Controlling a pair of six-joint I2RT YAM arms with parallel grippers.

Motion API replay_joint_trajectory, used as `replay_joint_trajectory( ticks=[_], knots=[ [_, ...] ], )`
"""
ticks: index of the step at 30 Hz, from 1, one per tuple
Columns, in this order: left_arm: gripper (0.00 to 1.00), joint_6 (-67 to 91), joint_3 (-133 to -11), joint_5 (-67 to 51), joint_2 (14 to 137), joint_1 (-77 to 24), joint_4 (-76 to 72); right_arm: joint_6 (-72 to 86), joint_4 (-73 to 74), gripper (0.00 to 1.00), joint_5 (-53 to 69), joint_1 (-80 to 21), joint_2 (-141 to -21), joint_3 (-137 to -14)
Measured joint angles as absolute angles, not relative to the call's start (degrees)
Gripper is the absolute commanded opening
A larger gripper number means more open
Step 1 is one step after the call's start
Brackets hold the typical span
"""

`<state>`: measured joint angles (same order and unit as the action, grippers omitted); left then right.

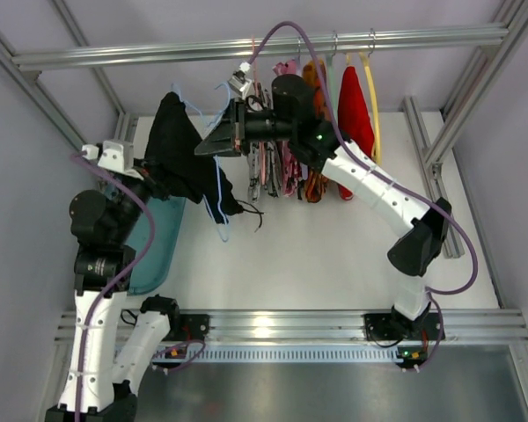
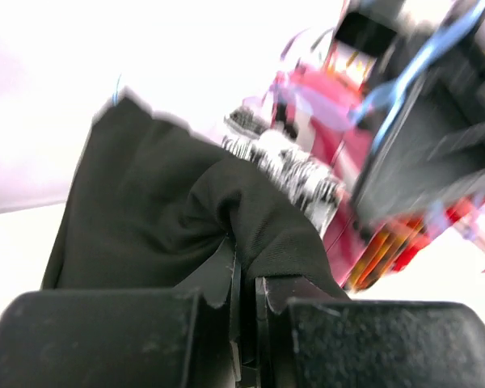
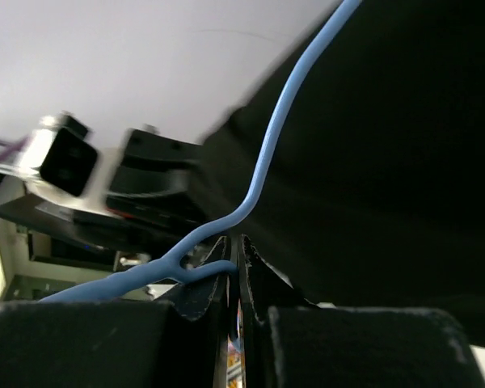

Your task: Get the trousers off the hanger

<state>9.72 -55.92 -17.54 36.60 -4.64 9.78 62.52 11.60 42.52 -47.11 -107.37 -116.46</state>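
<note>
The black trousers [image 1: 178, 145] hang draped over the light-blue wire hanger [image 1: 219, 200], held off the rail above the table's left side. My left gripper [image 1: 158, 180] is shut on a fold of the trousers' fabric [image 2: 145, 218] at their lower left; the cloth bunches right at the jaws [image 2: 244, 267]. My right gripper [image 1: 204, 148] reaches in from the right and is shut on the hanger's wire [image 3: 267, 162] where it forks near the neck, the wire pinched at its tips [image 3: 239, 260]. Trouser cloth [image 3: 404, 162] fills the background there. A drawstring [image 1: 251, 211] dangles.
A metal rail [image 1: 158, 54] crosses the back, carrying patterned clothes [image 1: 268, 163] and a red garment [image 1: 354, 110] on pink and yellow hangers just right of the right wrist. A teal tray [image 1: 158, 251] lies on the table at the left, below the left arm.
</note>
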Motion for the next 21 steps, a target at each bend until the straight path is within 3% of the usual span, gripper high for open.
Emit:
replay_joint_trajectory(
  ticks=[14, 21],
  knots=[
    [0.0, 24.08, -83.88, -17.76, 46.85, -4.58, 14.66, 52.64, 14.66, 0.0, 41.41, -46.85, -106.74, -110.19],
    [0.0, 26.2, -100.97, -10.96, 53.49, -3.7, 14.37, 46.96, 17.06, 0.0, 39.94, -46.74, -105.91, -105.69]
  ],
)
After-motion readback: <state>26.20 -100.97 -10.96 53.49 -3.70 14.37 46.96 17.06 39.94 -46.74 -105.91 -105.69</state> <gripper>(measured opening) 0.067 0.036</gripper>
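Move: The left hand already grips one end of the black trousers. The blue hanger they are being pulled from is centred roughly 10 cm to its right, 4 cm farther out and 5 cm lower. The right hand holds that hanger, whose middle is some 4 cm below, 2 cm back and 2 cm right of its fingers. The grey patterned garment hangs about 16 cm right of the right hand, 4 cm farther out and 8 cm lower. Still pinching the trousers, the left hand rises about 24 cm while the right draws the hanger down 9. ##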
